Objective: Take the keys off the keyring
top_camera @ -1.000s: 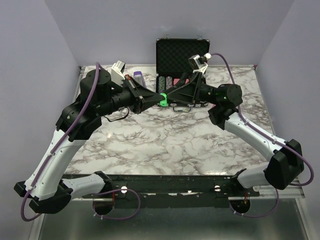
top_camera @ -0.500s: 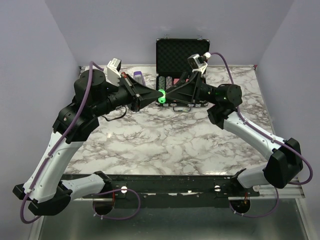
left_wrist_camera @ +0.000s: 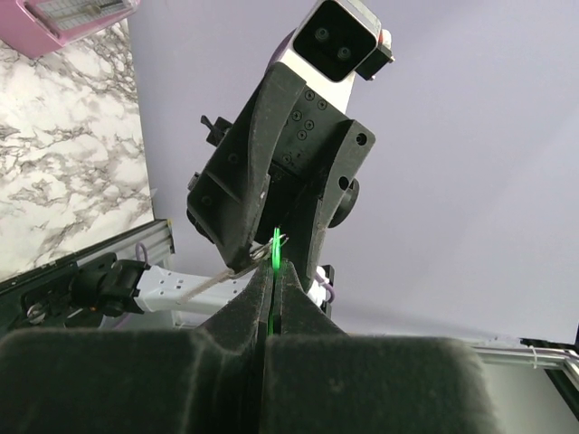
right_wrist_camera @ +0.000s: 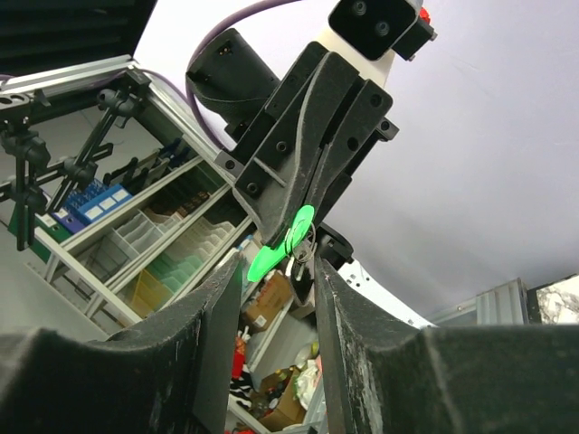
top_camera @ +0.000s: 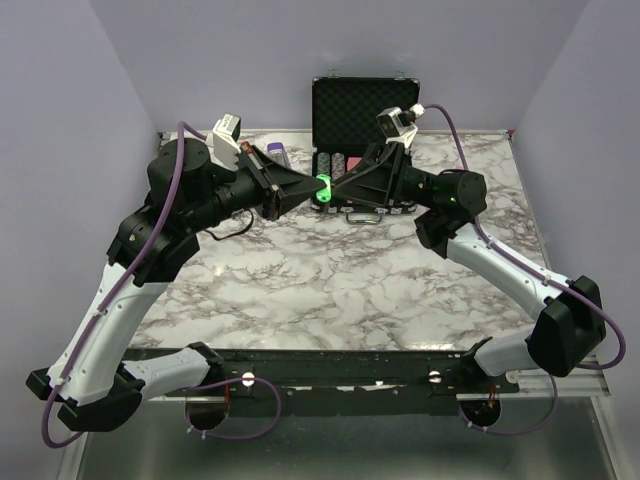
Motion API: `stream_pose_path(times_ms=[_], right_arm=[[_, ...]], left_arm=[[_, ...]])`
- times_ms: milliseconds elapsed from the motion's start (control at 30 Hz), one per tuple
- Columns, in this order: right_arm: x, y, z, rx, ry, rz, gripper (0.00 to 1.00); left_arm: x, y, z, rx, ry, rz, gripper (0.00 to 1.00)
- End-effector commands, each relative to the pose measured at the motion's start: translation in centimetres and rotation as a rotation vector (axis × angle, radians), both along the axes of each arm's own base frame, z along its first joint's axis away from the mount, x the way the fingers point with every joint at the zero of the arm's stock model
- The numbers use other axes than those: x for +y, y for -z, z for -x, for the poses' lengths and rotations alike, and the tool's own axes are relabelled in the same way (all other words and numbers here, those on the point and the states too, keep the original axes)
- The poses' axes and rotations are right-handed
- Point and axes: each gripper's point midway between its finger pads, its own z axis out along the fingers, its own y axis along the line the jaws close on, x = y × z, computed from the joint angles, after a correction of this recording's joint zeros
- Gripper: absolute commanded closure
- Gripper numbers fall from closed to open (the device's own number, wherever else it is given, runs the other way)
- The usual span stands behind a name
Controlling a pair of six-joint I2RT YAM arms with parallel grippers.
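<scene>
My left gripper (top_camera: 314, 187) holds the keyring's green tag (top_camera: 323, 186) in the air above the back of the table. In the left wrist view the tag (left_wrist_camera: 274, 249) shows edge-on, pinched between the shut jaws, with the thin metal ring (left_wrist_camera: 281, 241) at its tip. My right gripper (top_camera: 336, 189) faces it tip to tip. In the right wrist view the green tag (right_wrist_camera: 279, 246) and small silver keys (right_wrist_camera: 298, 259) hang just beyond the right gripper (right_wrist_camera: 276, 282). Its jaws stand apart on either side of the keys, touching nothing that I can see.
An open black poker-chip case (top_camera: 362, 100) stands at the back of the marble table (top_camera: 330, 290), right behind both grippers. A purple object (top_camera: 277, 153) lies at the back left. A black cable (top_camera: 232, 232) trails under the left arm.
The right gripper's jaws have narrowed around the hanging keys. The left arm lifted the green tag slightly up and back; both gripper tips stay together.
</scene>
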Motion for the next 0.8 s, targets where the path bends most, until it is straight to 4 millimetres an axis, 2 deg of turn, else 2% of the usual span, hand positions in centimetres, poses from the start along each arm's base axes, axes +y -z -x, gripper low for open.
stream_pose_path(times_ms=[0, 767], right_arm=[[-0.12, -0.92, 1.04, -0.052, -0.029, -0.028, 0.57], [0.77, -0.13, 0.71, -0.021, -0.035, -0.015, 0.78]], left_arm=[[0.18, -0.46, 0.25, 0.025, -0.001, 0.042, 1.0], [0.61, -0.12, 0.92, 0.031, 0.003, 0.066, 1.0]])
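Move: The keyring, with its keys trailing down and back, is some 3 cm to the right hand's left and about 1 cm above, level with it in the forward direction, just off the half-open fingertips. The green tag held in the left fingers is roughly 4 cm to the right hand's left, neither ahead nor back, and 1 cm above. From the left hand, the keyring lies about 2 cm ahead, 3 cm to the right and 1 cm below. The right hand all but stays in place, pointing left and upward at the keyring, and steadily narrows its fingers around the ring and key end from about half open to a quarter open, without yet shutting; whether a pad already touches metal can't be seen. The left hand keeps its shut grip on the green tag and holds the keyring out to the right hand, both hands drifting together only about half a centimetre to the left with barely any turn of the wrists. ##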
